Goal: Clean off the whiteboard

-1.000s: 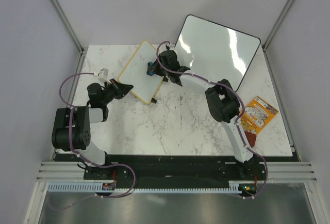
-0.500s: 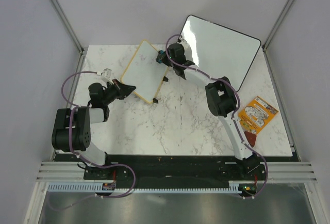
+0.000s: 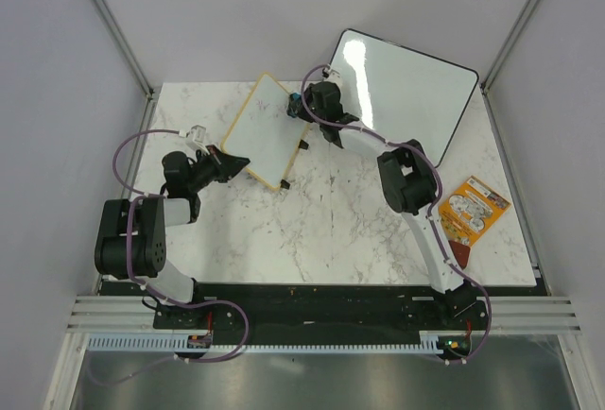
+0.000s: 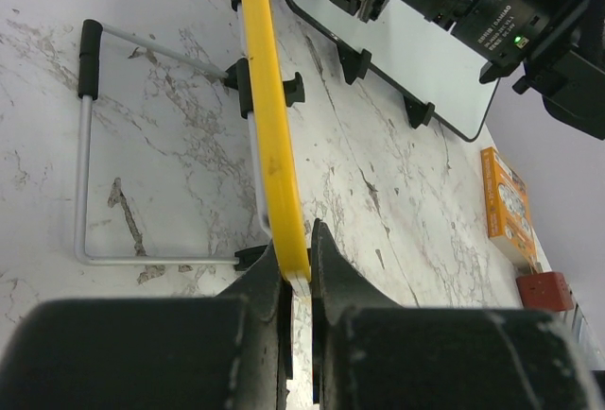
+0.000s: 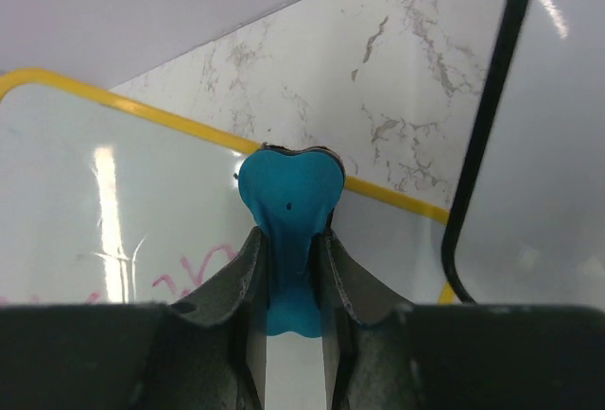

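Observation:
The whiteboard (image 3: 257,132), small with a yellow frame, stands propped at a tilt on the marble table at the back left. My left gripper (image 3: 233,161) is shut on its near-left corner; the left wrist view shows the yellow frame edge (image 4: 267,117) pinched between the fingers of the left gripper (image 4: 301,255). My right gripper (image 3: 299,106) is shut on a blue eraser (image 5: 288,188), which presses against the board's far edge. Pink handwriting (image 5: 187,273) shows on the board (image 5: 142,202) left of the right gripper (image 5: 288,240).
A larger black-framed glossy board (image 3: 402,89) leans at the back right, close to my right wrist. An orange packet (image 3: 473,208) and a red-brown block (image 3: 460,255) lie at the right edge. A wire stand (image 4: 85,145) sits behind the small board.
My right gripper slid the eraser from the middle of the board up to its far edge, and is moving now. The left gripper kept its hold on the corner.

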You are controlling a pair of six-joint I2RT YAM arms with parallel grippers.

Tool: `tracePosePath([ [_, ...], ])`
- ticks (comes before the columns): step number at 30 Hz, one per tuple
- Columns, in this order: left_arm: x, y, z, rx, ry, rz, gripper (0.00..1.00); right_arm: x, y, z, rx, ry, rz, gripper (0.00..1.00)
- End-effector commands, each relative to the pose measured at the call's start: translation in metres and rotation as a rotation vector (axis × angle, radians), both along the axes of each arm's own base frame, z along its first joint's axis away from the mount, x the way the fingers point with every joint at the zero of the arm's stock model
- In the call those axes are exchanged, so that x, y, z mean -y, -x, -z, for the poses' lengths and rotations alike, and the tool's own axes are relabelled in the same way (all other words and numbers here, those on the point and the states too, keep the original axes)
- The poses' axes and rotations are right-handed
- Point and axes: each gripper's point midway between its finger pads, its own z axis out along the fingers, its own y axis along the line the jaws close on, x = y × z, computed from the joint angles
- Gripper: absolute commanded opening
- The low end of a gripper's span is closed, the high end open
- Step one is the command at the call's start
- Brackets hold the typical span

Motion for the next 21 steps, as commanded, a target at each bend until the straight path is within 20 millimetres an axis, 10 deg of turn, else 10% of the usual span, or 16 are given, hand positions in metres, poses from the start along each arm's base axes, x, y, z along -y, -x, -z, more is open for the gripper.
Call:
tracePosePath([
  [1, 0.022, 0.03, 0.025, -0.012, -0.076, 0.174, 0.02, -0.089, 0.069, -0.036, 0.045, 0.014, -0.301, 0.0],
  [9, 0.023, 0.03, 0.025, -0.012, -0.079, 0.178, 0.02, -0.141, 0.109, -0.034, -0.017, 0.002, -0.515, 0.0],
  [21, 0.022, 0.029, 0.025, -0.009, -0.084, 0.176, 0.02, -0.093, 0.059, 0.017, -0.093, 0.06, -0.263, 0.0],
])
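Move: The right hand holds the blue eraser near the whiteboard's far right corner. The left yellow edge it heads for lies about 12 cm left, 5 cm back and 6 cm higher. The red marks are some 5 cm left, 4 cm back and 2 cm up, and the big black-framed board's middle is roughly 27 cm right and 5 cm ahead. From the left hand, that edge spot is about 13 cm ahead, straight on, 3 cm up. Eraser against the tilted whiteboard, the right hand sweeps it left, up the slope and back towards the left yellow edge, about 13 cm in all, fast and then nearly stopping. The wrist swings some 20 degrees counter-clockwise and the fingers keep their grip, while the left hand stays put, still pinching the frame. ##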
